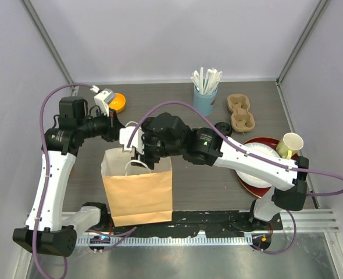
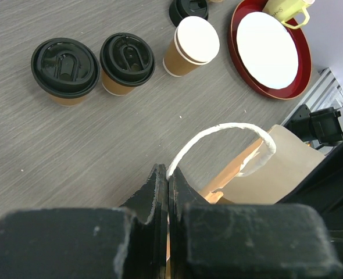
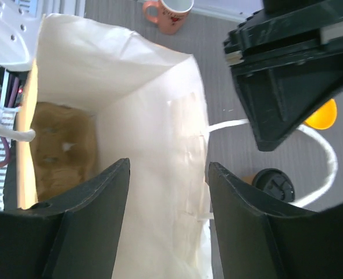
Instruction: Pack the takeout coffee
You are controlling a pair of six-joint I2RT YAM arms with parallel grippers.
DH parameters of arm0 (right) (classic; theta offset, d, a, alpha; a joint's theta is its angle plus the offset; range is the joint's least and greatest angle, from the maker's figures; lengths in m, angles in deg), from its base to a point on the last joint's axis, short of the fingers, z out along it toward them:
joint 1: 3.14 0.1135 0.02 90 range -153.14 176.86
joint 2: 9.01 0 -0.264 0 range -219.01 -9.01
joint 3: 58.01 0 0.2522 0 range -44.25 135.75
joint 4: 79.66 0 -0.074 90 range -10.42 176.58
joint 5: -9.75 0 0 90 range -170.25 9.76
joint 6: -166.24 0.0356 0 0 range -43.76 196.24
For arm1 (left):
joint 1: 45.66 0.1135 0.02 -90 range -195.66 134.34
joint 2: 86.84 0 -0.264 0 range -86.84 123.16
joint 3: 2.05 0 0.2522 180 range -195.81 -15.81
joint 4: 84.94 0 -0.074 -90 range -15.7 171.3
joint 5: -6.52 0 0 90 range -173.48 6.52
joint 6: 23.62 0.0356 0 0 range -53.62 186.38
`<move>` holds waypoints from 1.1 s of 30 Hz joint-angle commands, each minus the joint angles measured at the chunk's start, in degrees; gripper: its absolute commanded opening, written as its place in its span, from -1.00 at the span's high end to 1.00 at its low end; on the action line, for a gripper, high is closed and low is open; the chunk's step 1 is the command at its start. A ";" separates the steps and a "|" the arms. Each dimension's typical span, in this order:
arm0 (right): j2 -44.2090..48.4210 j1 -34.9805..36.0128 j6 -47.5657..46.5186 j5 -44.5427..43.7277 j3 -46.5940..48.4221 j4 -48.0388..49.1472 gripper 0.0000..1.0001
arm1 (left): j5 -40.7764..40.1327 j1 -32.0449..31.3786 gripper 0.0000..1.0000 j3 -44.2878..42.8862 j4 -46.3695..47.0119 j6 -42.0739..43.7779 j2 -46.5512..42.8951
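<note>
Two takeout coffee cups with black lids [image 2: 65, 67] [image 2: 127, 58] stand on the table, and a third brown cup [image 2: 195, 43] with a white top stands beside them. A loose black lid [image 2: 189, 9] lies behind it. In the top view my right arm hides the cups. A brown paper bag [image 1: 138, 189] stands open. My left gripper [image 2: 168, 174] is shut on the bag's white handle [image 2: 229, 129] at the rim. Above the bag's mouth my right gripper [image 3: 168, 168] is open and holds nothing. Something brown [image 3: 58, 148] lies at the bag's bottom. Another lidded cup [image 3: 276, 185] shows beside the bag.
At the back stand a light-blue cup of straws [image 1: 205, 96] and a cardboard cup carrier [image 1: 241, 111]. A red tray [image 1: 248, 183] with a white plate and a pale yellow cup [image 1: 290, 145] sits at the right. An orange object [image 1: 119, 103] is behind the left gripper.
</note>
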State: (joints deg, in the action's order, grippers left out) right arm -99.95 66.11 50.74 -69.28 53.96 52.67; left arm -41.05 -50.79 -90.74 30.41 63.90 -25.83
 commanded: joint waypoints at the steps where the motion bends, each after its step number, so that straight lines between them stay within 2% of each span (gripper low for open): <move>1: 3.22 0.00 1.16 -3.49 -0.12 4.12 -0.23 | 0.10 0.20 1.00 -2.49 0.44 0.72 -0.20; 13: 2.08 0.09 -4.82 -13.59 -3.99 3.23 -0.22 | 3.09 0.12 1.00 -3.29 2.82 -0.77 -1.07; 21: 2.78 0.09 -2.20 -11.67 -2.08 4.82 -0.22 | 3.01 0.12 1.00 -1.35 3.69 -1.65 -1.07; 28: 7.08 0.00 9.83 -12.80 0.23 5.96 -0.23 | 2.92 0.20 1.00 -1.18 5.37 -3.58 -0.54; 31: 8.84 -0.08 20.45 -18.76 -0.04 6.49 -0.32 | 2.74 0.12 1.00 -1.09 5.28 -3.32 -0.63; 32: 9.02 -0.08 23.44 -24.61 0.22 5.71 -0.34 | 2.74 0.12 1.00 -1.00 5.28 -3.23 -0.72; 33: 8.85 -0.17 30.61 -27.80 1.53 4.65 -0.34 | 2.57 0.12 1.00 -0.91 5.19 -3.23 -0.89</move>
State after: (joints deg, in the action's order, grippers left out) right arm -94.61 66.11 62.72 -84.58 51.67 55.45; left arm -39.37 -50.79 -91.75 32.95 61.43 -25.96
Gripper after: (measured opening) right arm 0.660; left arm 0.016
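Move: The right hand is empty and open at the bag's mouth. The right lidded cup is roughly 17 cm ahead, 7 cm right and 26 cm below it; the left lidded cup is about 20 cm ahead and 1 cm left. The tilted bag's middle is about 3 cm back, 4 cm left and 15 cm down. From the left hand, holding the far handle, the right lidded cup lies some 8 cm ahead, 14 cm right. Open right hand eases 3 cm forward-right, dipping, then lifts 5 cm over the bag; left keeps the handle. ##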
